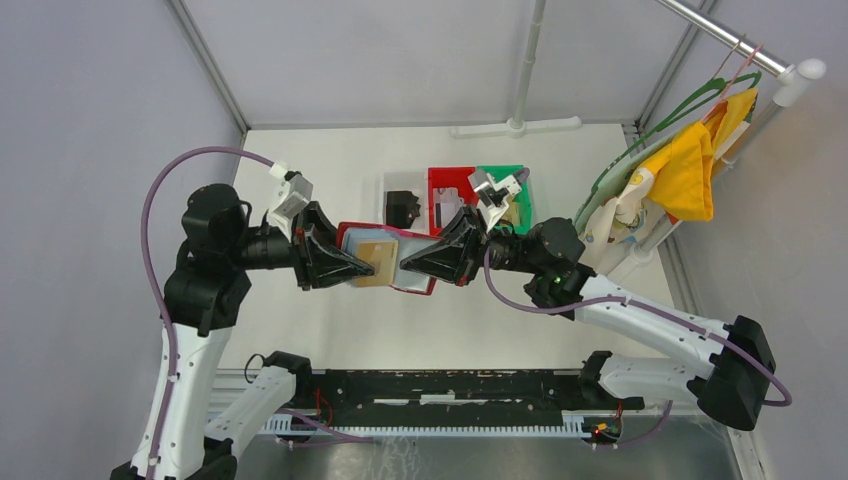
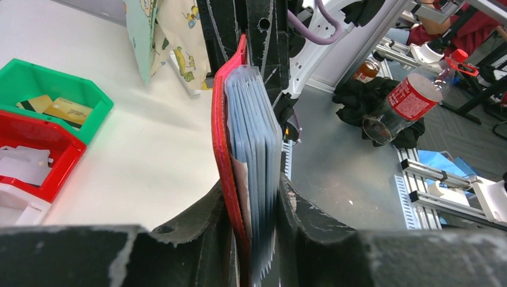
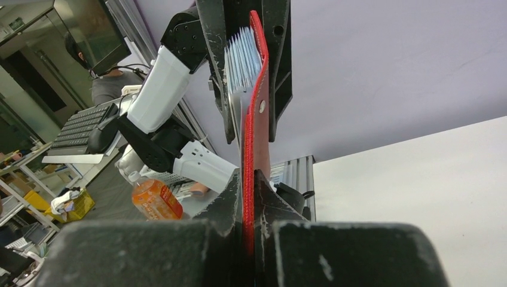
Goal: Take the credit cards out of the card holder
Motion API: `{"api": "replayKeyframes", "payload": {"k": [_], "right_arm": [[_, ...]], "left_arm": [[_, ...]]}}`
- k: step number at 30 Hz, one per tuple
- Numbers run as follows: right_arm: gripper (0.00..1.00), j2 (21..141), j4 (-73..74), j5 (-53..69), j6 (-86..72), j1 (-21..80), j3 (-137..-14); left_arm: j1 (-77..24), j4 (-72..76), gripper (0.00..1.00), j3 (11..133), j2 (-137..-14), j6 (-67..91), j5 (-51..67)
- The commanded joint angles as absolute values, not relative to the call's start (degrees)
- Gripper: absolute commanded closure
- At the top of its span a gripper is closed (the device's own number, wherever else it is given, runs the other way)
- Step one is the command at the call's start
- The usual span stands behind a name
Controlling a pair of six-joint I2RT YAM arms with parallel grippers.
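Note:
The dark red card holder [image 1: 412, 283] hangs open in the air between both arms, over the middle of the table. A tan credit card [image 1: 376, 262] shows on its upward face. My left gripper [image 1: 362, 266] is shut on the holder's left side. In the left wrist view the left gripper [image 2: 254, 203] pinches the red cover [image 2: 222, 137] together with a fan of clear bluish sleeves [image 2: 254, 131]. My right gripper [image 1: 408, 266] is shut on the holder's right side. In the right wrist view the right gripper [image 3: 249, 179] clamps the thin red flap [image 3: 256, 131] edge-on.
Behind the holder stand a red bin [image 1: 448, 190] and a green bin [image 1: 522, 208]; tan flat pieces [image 2: 66, 109] lie in the green one. A small black object [image 1: 402, 208] sits left of them. A rack with yellow cloth [image 1: 690, 165] fills the right side.

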State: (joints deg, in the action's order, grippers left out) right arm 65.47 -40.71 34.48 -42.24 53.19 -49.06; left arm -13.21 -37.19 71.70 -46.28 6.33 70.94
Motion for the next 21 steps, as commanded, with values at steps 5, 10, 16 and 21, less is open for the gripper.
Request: {"api": "replayKeyframes", "payload": {"k": [5,10,16,21], "right_arm": [[1.00,65.4,-45.6,33.8,-42.2,53.1,-53.5],[0.99,65.5,-46.1,33.9,-42.0,53.1,-53.1],[1.00,65.5,-45.2,34.2,-41.2,53.1,-53.3],[1.00,67.8,-45.0,35.0,-43.7,53.1,-55.6]], "left_arm": [[-13.4,-35.0,0.69,73.9,-47.6,9.1,69.9],[-13.5,-34.1,0.87,72.6,-45.5,8.9,65.7],[-13.4,-32.6,0.36,71.3,-44.6,9.1,70.3],[-13.5,-30.4,0.18,69.1,-42.8,7.5,74.0]]}}
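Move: About 2 cm to the right of the left hand, level with it, lies the middle of the gold card, in the sleeves that the left fingers already pinch. The card holder's middle is some 3 cm to the right and 1 cm ahead. On the table roughly 37 cm below, the white box lies about 30 cm ahead and 2 cm right, the red box 30 cm ahead and 13 cm right. From the right hand, the card lies about 5 cm to the left, level fore and aft. Shifting forward about 1 cm with the card holder's left end still pinched, the left hand then turns back by nearly 1.5 cm, ending just behind where it began. Late in that return its fingers spread wide, letting go of the sleeves, with the near finger swinging well clear of the gold card's side. The right hand keeps its pinch on the right end, almost in place. ##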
